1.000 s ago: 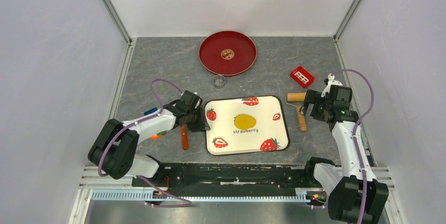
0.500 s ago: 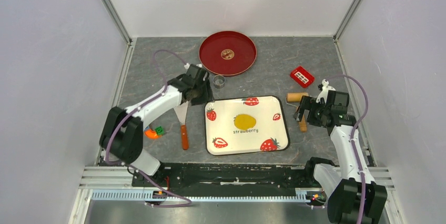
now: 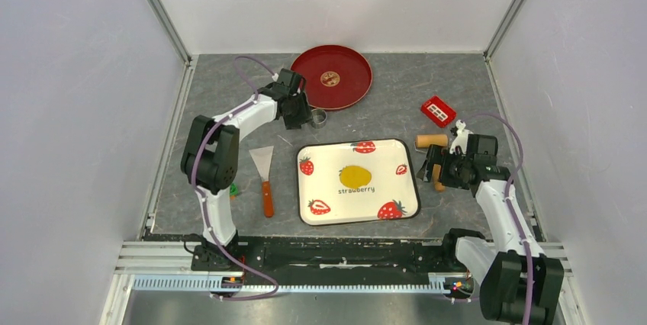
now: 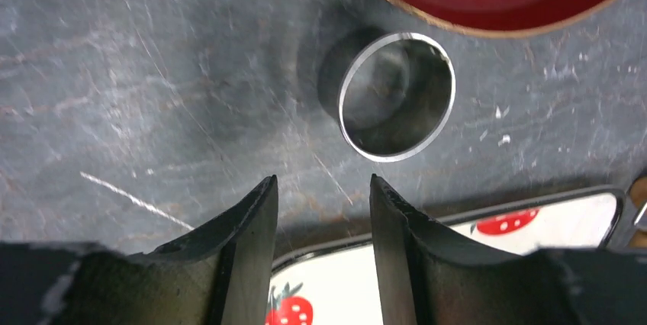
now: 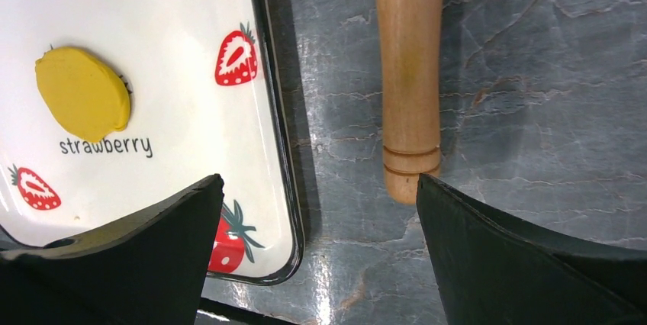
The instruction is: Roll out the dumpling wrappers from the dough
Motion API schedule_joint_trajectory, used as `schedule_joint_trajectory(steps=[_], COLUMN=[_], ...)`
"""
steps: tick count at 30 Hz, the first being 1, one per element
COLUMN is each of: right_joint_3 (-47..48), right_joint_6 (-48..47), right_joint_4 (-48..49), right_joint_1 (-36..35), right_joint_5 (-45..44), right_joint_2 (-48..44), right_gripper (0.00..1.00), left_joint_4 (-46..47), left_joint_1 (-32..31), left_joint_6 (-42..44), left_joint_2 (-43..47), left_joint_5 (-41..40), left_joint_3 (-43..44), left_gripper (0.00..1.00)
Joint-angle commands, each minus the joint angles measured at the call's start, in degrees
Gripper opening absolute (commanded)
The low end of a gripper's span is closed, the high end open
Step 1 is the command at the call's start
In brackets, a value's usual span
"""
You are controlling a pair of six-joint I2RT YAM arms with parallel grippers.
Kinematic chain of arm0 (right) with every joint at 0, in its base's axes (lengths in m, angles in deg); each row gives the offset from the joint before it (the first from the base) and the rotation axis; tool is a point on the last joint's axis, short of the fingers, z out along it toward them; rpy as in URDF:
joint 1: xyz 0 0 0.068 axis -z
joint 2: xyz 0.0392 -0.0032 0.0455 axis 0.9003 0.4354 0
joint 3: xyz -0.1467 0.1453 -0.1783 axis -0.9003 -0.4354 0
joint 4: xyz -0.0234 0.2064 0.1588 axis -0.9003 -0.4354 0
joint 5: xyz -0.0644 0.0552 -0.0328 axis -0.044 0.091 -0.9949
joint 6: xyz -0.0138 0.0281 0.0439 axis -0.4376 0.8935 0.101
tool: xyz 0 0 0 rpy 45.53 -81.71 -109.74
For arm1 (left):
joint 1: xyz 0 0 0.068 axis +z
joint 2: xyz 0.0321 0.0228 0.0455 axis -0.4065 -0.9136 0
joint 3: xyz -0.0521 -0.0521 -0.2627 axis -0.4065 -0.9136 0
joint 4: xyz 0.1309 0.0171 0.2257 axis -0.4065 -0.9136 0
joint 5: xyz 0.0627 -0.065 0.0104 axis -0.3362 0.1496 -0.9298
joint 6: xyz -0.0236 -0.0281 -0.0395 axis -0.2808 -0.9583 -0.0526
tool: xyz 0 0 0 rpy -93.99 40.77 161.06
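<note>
A flat yellow dough piece [image 3: 355, 177] lies in the middle of the strawberry tray [image 3: 328, 197]; it also shows in the right wrist view [image 5: 82, 93]. I see no cut wrapper disc. My left gripper [image 3: 305, 115] is open and empty, its tips [image 4: 322, 180] just short of a metal ring cutter [image 3: 319, 117] [image 4: 357, 104] beside the red plate. My right gripper [image 3: 439, 168] [image 5: 319, 180] is open wide and empty, over the end of the wooden rolling pin's handle [image 5: 410, 73]. The pin's roller [image 3: 432, 140] lies right of the tray.
The red plate [image 3: 347, 65] stands at the back, with a small gold-brown round mark at its centre [image 3: 329, 78]. A scraper with an orange handle [image 3: 265, 180] lies left of the tray. A small red box [image 3: 438, 111] sits at the back right.
My left arm swung from beside the scraper up to the ring cutter near the red plate. My right gripper moved slightly forward and left over the rolling pin handle.
</note>
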Motion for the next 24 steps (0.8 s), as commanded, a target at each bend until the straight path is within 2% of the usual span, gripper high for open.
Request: schedule_joint_trajectory(steps=[1,5,9,11,13,16,24], right_joint_3=[0.5,1.1,1.1,1.0,0.9,1.2,2.3], right_joint_6=[-1.0,-1.1,-1.1,-1.2,-1.2,-1.2,-1.4], right_joint_4=[2.0,2.3,2.2,2.1,2.2,2.1,1.3], right_joint_1=[-0.9,-1.5,-2.2,-2.4,-2.5,-2.8,-3.7], right_joint_5=[2.1,2.4,2.4,2.3,2.3,2.0,1.1], right_joint_2=[1.3,2.0,2.4,2.4,2.5,2.7,2.8], right_gripper=[0.98,0.98,0.98,0.98,0.98,0.98,0.98], left_joint_4=[2.7,1.2,0.3,-0.1,-0.7,-0.9,-1.8], left_joint_1=[1.7,2.2,2.2,2.2,2.2,2.2,1.8], left_joint_6=[-1.7,-0.9,-0.5,-0.2,0.1,0.7,3.1], left_joint_2=[-3.5,-7.8,-10.7,-11.4,-11.8,-11.3,-2.9], left_joint_5=[2.6,3.1,3.5,3.3,2.8,2.4,1.6], left_joint_3=[4.9,9.9,12.9,13.5,13.8,13.2,9.3], left_gripper=[0.52,0.51,0.43,0.36,0.19,0.03,0.02])
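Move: Some 5 cm ahead and 3 cm right of the left hand, about 4 cm below it, stands the metal ring cutter. The red plate's centre lies roughly 14 cm beyond the ring and 4 cm farther right. The strawberry tray with the dough is about 15 cm back and 14 cm right of the left hand; the spatula is also 15 cm back, but 11 cm left. From the right hand the ring is roughly 22 cm ahead and 30 cm left. Reaching forward about 5 cm and sinking some 2 cm, the left hand brings its half-open fingers to the near left side of the ring cutter, then shuts them so that they pinch the thin wall at the rim, one finger inside and one outside. It ends easing slightly back and up, keeping its pinch and hardly turning. ##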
